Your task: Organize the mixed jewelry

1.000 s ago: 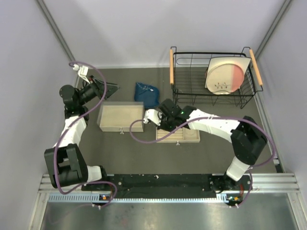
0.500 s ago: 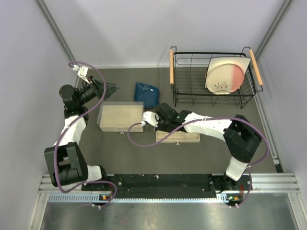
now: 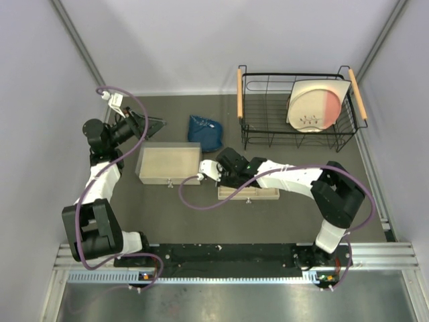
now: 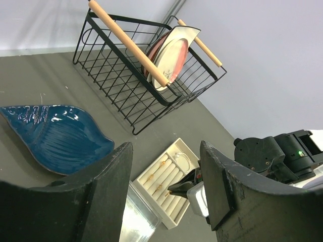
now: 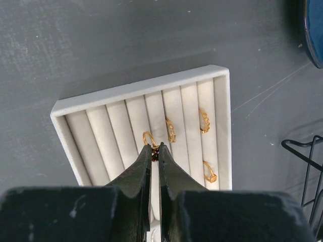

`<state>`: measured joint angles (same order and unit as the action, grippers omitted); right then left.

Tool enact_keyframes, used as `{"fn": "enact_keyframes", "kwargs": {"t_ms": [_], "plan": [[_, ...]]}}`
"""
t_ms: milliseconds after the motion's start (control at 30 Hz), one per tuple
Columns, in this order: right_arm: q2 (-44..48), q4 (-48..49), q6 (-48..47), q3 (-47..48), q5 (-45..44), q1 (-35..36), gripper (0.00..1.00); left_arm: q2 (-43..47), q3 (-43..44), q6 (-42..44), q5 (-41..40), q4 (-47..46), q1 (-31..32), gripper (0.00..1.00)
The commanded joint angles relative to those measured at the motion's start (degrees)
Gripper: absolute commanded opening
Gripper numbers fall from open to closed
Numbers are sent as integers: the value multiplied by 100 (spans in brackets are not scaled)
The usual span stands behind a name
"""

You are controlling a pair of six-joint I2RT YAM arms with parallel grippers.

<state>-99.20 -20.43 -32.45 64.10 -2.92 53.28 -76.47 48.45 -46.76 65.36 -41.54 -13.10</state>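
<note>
The pale slotted tray (image 5: pixel 136 91) lies under my right gripper (image 5: pixel 155 149). The jaws are shut on a small gold ring (image 5: pixel 148 136) and hold it over a middle slot. Three more gold rings sit in slots to the right, at the middle (image 5: pixel 171 130), the far side (image 5: pixel 204 121) and the near side (image 5: pixel 210 173). In the left wrist view a thin silver hoop (image 4: pixel 182 160) lies in the tray's end compartment. From above, my right gripper (image 3: pixel 221 180) hides much of the tray (image 3: pixel 265 194). My left gripper (image 3: pixel 157 123) is open and empty, raised at the back left.
A closed wooden box (image 3: pixel 169 164) lies left of the tray. A blue dish (image 3: pixel 204 131) lies behind it. A black wire rack (image 3: pixel 268 127) holding a plate (image 3: pixel 315 104) stands at the back right. Grey walls close both sides.
My right gripper has moved slightly toward the near side and lower over the tray's left end. The left arm has not moved.
</note>
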Motion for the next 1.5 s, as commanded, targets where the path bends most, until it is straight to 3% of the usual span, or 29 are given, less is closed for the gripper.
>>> {"fn": "enact_keyframes", "kwargs": {"t_ms": [0, 1033, 1167, 1367, 1467], "plan": [[-12, 188, -16, -108, 54, 86, 0, -35, -81, 71, 82, -179, -43, 61], [-223, 215, 195, -284, -288, 341, 1, -61, -204, 18, 187, -258, -149, 60], [49, 30, 247, -56, -525, 341, 23, -79, -195, 88, 205, -223, -149, 60], [611, -382, 292, 418, -851, 341, 46, -132, -73, 237, 240, -48, -166, 60], [892, -734, 344, 577, -973, 341, 57, -193, 173, 648, 240, 529, -184, 61]]}}
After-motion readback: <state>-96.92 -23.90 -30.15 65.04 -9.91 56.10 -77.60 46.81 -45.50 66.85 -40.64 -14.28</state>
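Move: The groove for the ring held in the right fingers lies just under that hand, about 2 cm down, 1 cm back and level sideways. At groove height, one gold ring sits about 1 cm ahead and level sideways; another is some 4 cm ahead, also level, and a third 4 cm ahead and 3 cm right. The bracelet lies roughly 10 cm right, level ahead. From the left hand, the groove is about 18 cm right, 9 cm back and 27 cm down. The gold ring, still pinched by the right fingertips, is lowered about 2 cm and drawn back about 1 cm into the groove between the tray's padded rolls, and held there briefly. The fingers then open to about half, letting go of it, and the hand lifts away nearly 4 cm, edging right as it leaves. ##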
